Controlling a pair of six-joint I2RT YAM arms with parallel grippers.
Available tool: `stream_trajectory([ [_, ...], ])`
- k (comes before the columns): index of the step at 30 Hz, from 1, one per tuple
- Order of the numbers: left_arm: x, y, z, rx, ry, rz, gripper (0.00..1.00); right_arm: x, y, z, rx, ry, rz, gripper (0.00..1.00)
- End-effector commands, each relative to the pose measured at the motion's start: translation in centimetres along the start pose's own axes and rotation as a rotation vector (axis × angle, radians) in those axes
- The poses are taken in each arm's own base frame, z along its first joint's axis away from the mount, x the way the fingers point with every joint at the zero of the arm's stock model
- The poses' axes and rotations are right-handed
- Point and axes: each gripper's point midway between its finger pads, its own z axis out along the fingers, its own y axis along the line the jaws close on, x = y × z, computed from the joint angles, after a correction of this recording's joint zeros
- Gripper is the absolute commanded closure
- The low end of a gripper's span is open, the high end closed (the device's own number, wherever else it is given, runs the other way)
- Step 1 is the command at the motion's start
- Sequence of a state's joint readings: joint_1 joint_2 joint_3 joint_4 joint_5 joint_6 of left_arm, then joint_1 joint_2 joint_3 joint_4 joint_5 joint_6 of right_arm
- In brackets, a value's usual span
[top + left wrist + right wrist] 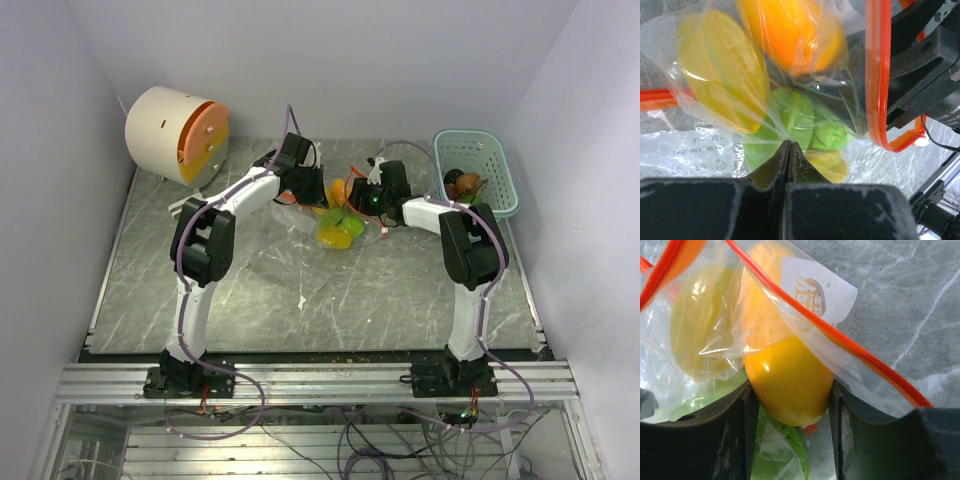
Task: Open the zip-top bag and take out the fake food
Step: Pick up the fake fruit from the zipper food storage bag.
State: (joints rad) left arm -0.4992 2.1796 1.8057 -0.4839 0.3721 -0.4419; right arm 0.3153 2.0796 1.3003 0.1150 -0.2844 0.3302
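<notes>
The clear zip-top bag (322,214) lies mid-table between both grippers, its red-orange zip strip (875,75) hanging open in a loop. Inside it, fake food shows through the film: an orange piece (790,35), a yellow piece (722,70) and green pieces (800,120). My left gripper (790,144) is shut, its tips pinching the bag's thin plastic just below the green pieces. My right gripper (790,390) reaches into the bag's mouth under the strip (840,335), both fingers pressed against a yellow-orange fruit (787,375). In the top view the left gripper (318,190) and right gripper (360,200) face each other across the bag.
A pale teal basket (505,185) stands at the back right and holds brown and green toy pieces (465,185). A white drum with an orange face (175,135) sits at the back left. The marble tabletop (300,290) stretches toward the arm bases.
</notes>
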Motion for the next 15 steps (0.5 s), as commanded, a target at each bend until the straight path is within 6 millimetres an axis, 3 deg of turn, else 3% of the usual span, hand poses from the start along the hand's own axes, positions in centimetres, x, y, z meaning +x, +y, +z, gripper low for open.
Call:
stream_trajectory([
  [1, 0.2, -0.1, 0.0, 0.018, 0.007, -0.019, 0.93, -2.1, 0.8, -2.1, -0.009, -0.064, -0.046, 0.71],
  [6, -0.3, 1.2, -0.5, -0.014, -0.029, -0.080, 0.93, -2.6, 1.5, -4.4, 0.001, -0.066, -0.061, 0.80],
  [15, -2.2, 5.1, -2.4, -0.084, -0.120, -0.209, 0.93, -3.4, 1.3, -8.8, 0.043, -0.056, -0.046, 0.82],
])
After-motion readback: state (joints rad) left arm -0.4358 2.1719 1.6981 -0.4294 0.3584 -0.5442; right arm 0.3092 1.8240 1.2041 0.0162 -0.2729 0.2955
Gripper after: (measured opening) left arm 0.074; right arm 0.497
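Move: The right fingers already grip the near end of the orange fruit in the bag mouth; its middle lies about 4 cm left and 1 cm ahead. The basket stands some 26 cm right and 4 cm ahead. At about table height are the green fruit, 5 cm left and 6 cm back, and the front yellow fruit, 7 cm left and 10 cm back. From the left hand, the orange fruit is about 4 cm ahead, 4 cm right and 5 cm below. Upwards about 7 cm, and back some 3 cm, the right hand lifts the orange fruit out of the pile with a steady grip, fingers pointing the same way and the orange zip edges still around the hand. Meanwhile the left hand, nearly shut on the bag film, sinks about 3 cm and draws a like distance left, away from the fruit, turning slightly counter-clockwise. ##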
